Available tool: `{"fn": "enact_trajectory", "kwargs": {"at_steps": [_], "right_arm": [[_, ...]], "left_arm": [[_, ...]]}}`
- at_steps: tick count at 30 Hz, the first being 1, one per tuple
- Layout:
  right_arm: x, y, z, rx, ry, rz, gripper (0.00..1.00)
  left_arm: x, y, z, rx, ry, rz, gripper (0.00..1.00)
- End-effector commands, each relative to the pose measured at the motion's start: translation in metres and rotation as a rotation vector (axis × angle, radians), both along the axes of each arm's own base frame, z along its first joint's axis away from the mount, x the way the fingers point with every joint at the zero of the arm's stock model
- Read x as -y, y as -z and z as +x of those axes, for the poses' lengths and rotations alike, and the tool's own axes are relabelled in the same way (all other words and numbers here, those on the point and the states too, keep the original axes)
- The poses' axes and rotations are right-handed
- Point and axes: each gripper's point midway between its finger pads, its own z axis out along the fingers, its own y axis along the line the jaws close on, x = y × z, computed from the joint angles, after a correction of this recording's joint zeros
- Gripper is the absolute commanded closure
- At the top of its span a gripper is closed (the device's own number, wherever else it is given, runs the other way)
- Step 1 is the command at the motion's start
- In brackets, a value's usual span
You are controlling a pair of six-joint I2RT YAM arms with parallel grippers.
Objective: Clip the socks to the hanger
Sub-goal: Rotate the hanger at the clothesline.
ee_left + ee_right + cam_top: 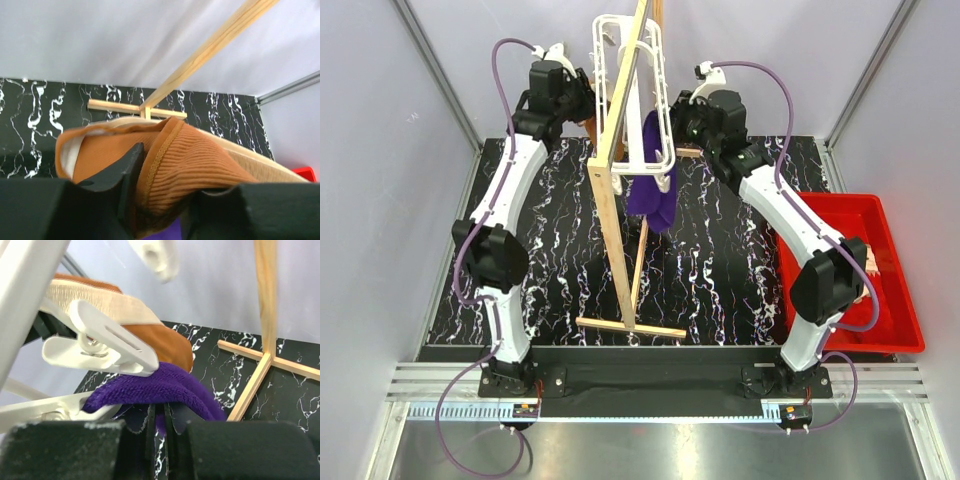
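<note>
The white hanger (647, 166) hangs from the pale wooden stand (615, 220) at the back. A purple cloth (650, 195) hangs from it. My left gripper (585, 95) is at the hanger's left side, opening on a ribbed brown cloth (195, 160). My right gripper (678, 120) is at the hanger's right side, its jaws almost closed on the edge of the purple cloth (165, 385), just under a white clip (105, 345). A peach sock (872, 262) shows partly in the red bin, behind my right arm.
The red bin (840, 200) stands at the table's right edge. The stand's base bars (630, 328) lie across the middle of the black marbled table. Grey walls close in the back and sides.
</note>
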Motion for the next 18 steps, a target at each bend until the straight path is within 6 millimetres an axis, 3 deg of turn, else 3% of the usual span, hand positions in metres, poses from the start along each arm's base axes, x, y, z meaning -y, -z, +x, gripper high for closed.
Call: {"fn": "enact_trajectory", "kwargs": {"at_steps": [1,2,3,4,5,6,8,9,11,12,14,16,17,18], "right_arm": [[0.016,-0.017,0.015,0.011,0.072,0.038,0.87],[0.014,-0.015,0.013,0.002,0.063,0.033,0.87],[0.013,-0.014,0.01,-0.002,0.053,0.03,0.84],[0.013,-0.012,0.007,-0.007,0.037,0.029,0.82],[0.012,-0.01,0.004,-0.013,0.03,0.026,0.79],[0.014,-0.011,-0.002,-0.015,0.025,0.026,0.75],[0.015,-0.008,-0.012,-0.034,0.001,0.02,0.72],[0.016,-0.01,-0.019,-0.044,-0.006,0.02,0.63],[0.019,-0.005,-0.028,-0.084,-0.012,0.007,0.6],[0.022,-0.004,-0.036,-0.107,-0.015,0.0,0.58],[0.026,-0.006,-0.043,-0.116,-0.012,-0.008,0.55],[0.033,-0.007,-0.053,-0.123,-0.002,-0.011,0.51],[0.034,-0.006,-0.057,-0.129,-0.003,-0.011,0.47],[0.037,-0.007,-0.064,-0.129,-0.003,-0.009,0.46]], "left_arm": [[-0.001,-0.014,-0.009,-0.001,0.015,-0.024,0.62],[-0.001,-0.008,-0.013,-0.017,0.017,-0.027,0.58],[-0.002,-0.02,-0.021,0.008,0.019,-0.037,0.55],[-0.003,0.001,-0.026,-0.036,0.019,-0.032,0.53],[-0.004,0.001,-0.032,-0.036,0.016,-0.034,0.51],[-0.007,-0.011,-0.042,-0.014,0.014,-0.039,0.45],[-0.011,0.002,-0.056,-0.049,0.008,-0.031,0.33],[-0.014,-0.009,-0.07,-0.036,0.006,-0.037,0.24],[-0.018,-0.009,-0.083,-0.046,0.001,-0.04,0.15],[-0.021,-0.012,-0.099,-0.047,-0.002,-0.047,0.11],[-0.025,-0.014,-0.116,-0.046,-0.006,-0.056,0.09],[-0.029,-0.003,-0.132,-0.081,-0.017,-0.059,0.07],[-0.032,-0.02,-0.148,-0.044,-0.011,-0.074,0.07],[-0.032,-0.022,-0.155,-0.037,-0.005,-0.083,0.07]]}}
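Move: The brown sock in the left gripper has its middle about 4 cm back, 4 cm right and 7 cm below that hand; the hanger's middle is 10 cm right, 4 cm back and 5 cm above it. The purple sock in the right gripper's fingertips has its middle roughly 7 cm back, 5 cm left and 8 cm below that hand; from there the hanger's middle is 11 cm left, 4 cm ahead, 4 cm up, and the brown sock 17 cm left, 4 cm ahead, 9 cm down. Open the left gripper wide to let go of the brown sock, dipping the hand as you draw it back about 13 cm along the hanger's left side, then bring it up again, with fingers tipped some 10 degrees lower. Open the right gripper about halfway around the purple sock, and after a slight forward creep ease that hand back 4 cm, also right and down a little. ##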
